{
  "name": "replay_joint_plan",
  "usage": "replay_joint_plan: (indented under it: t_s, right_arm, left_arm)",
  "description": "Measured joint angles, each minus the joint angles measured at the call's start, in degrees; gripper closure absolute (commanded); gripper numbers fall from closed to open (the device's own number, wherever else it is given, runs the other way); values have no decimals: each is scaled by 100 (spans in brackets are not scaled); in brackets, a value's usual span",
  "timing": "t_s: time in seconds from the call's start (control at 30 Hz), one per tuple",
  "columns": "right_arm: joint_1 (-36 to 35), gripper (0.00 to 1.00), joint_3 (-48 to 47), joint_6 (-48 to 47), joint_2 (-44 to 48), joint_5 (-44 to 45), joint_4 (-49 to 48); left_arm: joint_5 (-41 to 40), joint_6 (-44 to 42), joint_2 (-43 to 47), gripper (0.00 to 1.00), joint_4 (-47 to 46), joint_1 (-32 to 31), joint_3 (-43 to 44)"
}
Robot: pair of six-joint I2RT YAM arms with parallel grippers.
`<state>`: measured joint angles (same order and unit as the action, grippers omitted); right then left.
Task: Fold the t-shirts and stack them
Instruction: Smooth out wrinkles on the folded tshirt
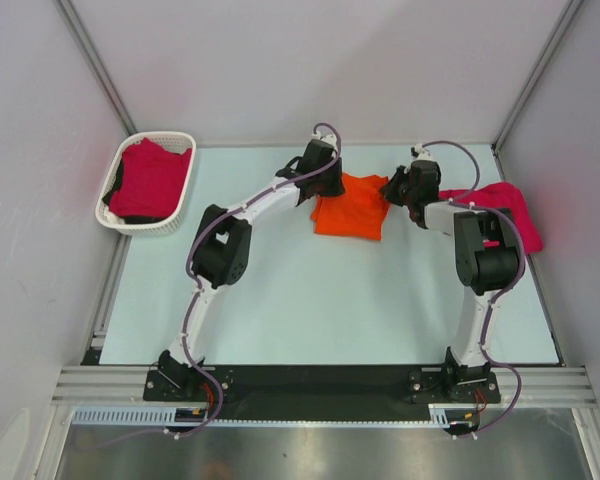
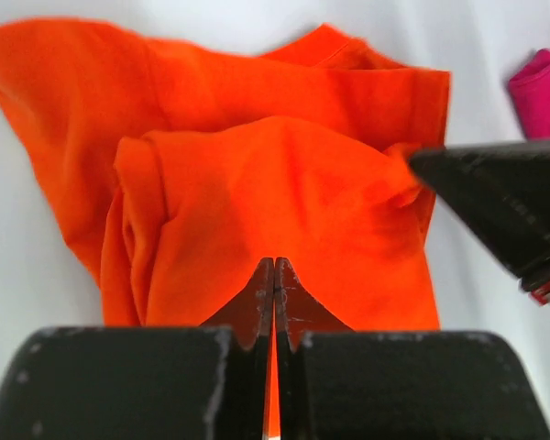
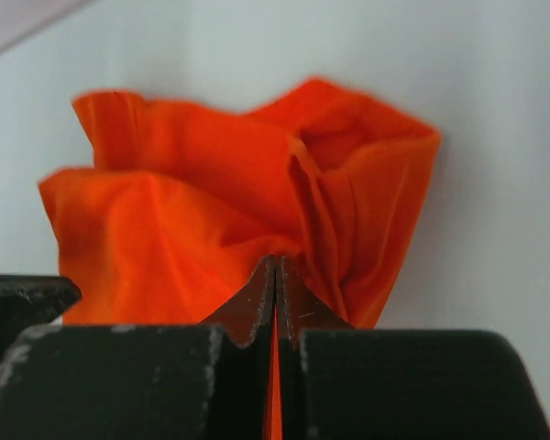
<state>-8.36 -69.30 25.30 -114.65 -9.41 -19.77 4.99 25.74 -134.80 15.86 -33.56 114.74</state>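
The orange t-shirt (image 1: 350, 205) lies partly folded at the back middle of the table. My left gripper (image 1: 315, 190) sits at its left edge and my right gripper (image 1: 395, 190) at its right edge. Seen from the left wrist, the left gripper (image 2: 275, 261) is shut, pinching a raised fold of the orange t-shirt (image 2: 275, 183). From the right wrist, the right gripper (image 3: 276, 259) is likewise shut on bunched orange cloth (image 3: 211, 202). A crimson-pink t-shirt (image 1: 510, 205) lies crumpled at the right, behind the right arm. Another crimson-pink t-shirt (image 1: 150, 180) fills the basket.
A white lattice basket (image 1: 140, 228) stands at the back left, off the table's corner. Grey walls enclose the table on three sides. The right gripper's black finger (image 2: 504, 202) juts into the left wrist view, with a pink shirt edge (image 2: 541, 92) beyond it.
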Motion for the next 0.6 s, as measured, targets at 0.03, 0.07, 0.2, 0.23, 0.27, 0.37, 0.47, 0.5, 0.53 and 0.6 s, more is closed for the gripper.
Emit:
replay_joint_plan:
  t_s: [0.03, 0.07, 0.2, 0.23, 0.27, 0.37, 0.47, 0.5, 0.53, 0.6]
  right_arm:
    - [11, 100, -2, 55, -79, -129, 101]
    - [22, 100, -2, 109, -142, -256, 216]
    - [48, 100, -20, 223, -192, -522, 428]
    - [50, 100, -28, 229, -192, -540, 437]
    - [50, 100, -28, 232, -192, -551, 442]
    - [61, 100, -28, 240, -192, -555, 446]
    - [66, 100, -28, 289, -192, -629, 444]
    - [68, 100, -28, 310, -192, -658, 446]
    - [68, 100, -31, 321, -192, -680, 444]
    - [72, 100, -28, 328, -160, -721, 461]
  left_arm:
    - [31, 17, -42, 100, 44, 20, 22]
    - [72, 31, -74, 100, 105, 46, 26]
    - [162, 96, -247, 100, 271, 160, 256]
    - [168, 118, -295, 100, 291, 203, 339]
    - [166, 127, -323, 100, 323, 243, 389]
    - [160, 179, -374, 100, 424, 345, 483]
    - [162, 260, -496, 100, 568, 417, 728]
    - [160, 280, -647, 100, 619, 442, 1005]
    - [168, 289, -798, 100, 671, 457, 1276]
    - [212, 343, -1095, 100, 739, 496, 1757]
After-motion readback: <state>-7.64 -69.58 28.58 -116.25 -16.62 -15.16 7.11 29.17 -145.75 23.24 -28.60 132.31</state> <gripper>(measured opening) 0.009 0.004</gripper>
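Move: The folded orange t-shirt lies under both closed grippers. From the left hand, its middle is about 4 cm back, 1 cm right and 3 cm below, and its far left corner some 6 cm ahead and 6 cm left. From the right hand, the orange t-shirt's middle is about 4 cm back, 8 cm left and 3 cm below; the red t-shirt lies roughly 25 cm right and 8 cm back. With its fingers shut, the left hand first sinks about 1.5 cm onto the orange t-shirt, then sweeps some 5 cm forward and a little left over the cloth towards the far left corner, turning slightly counter-clockwise. The right hand, also shut, drops about 2.5 cm at once while drawing roughly 2 cm back and a little left onto the t-shirt's right part, tips its fingers a little down, and then practically stays there as if to hold the cloth for the left hand's stroke. ##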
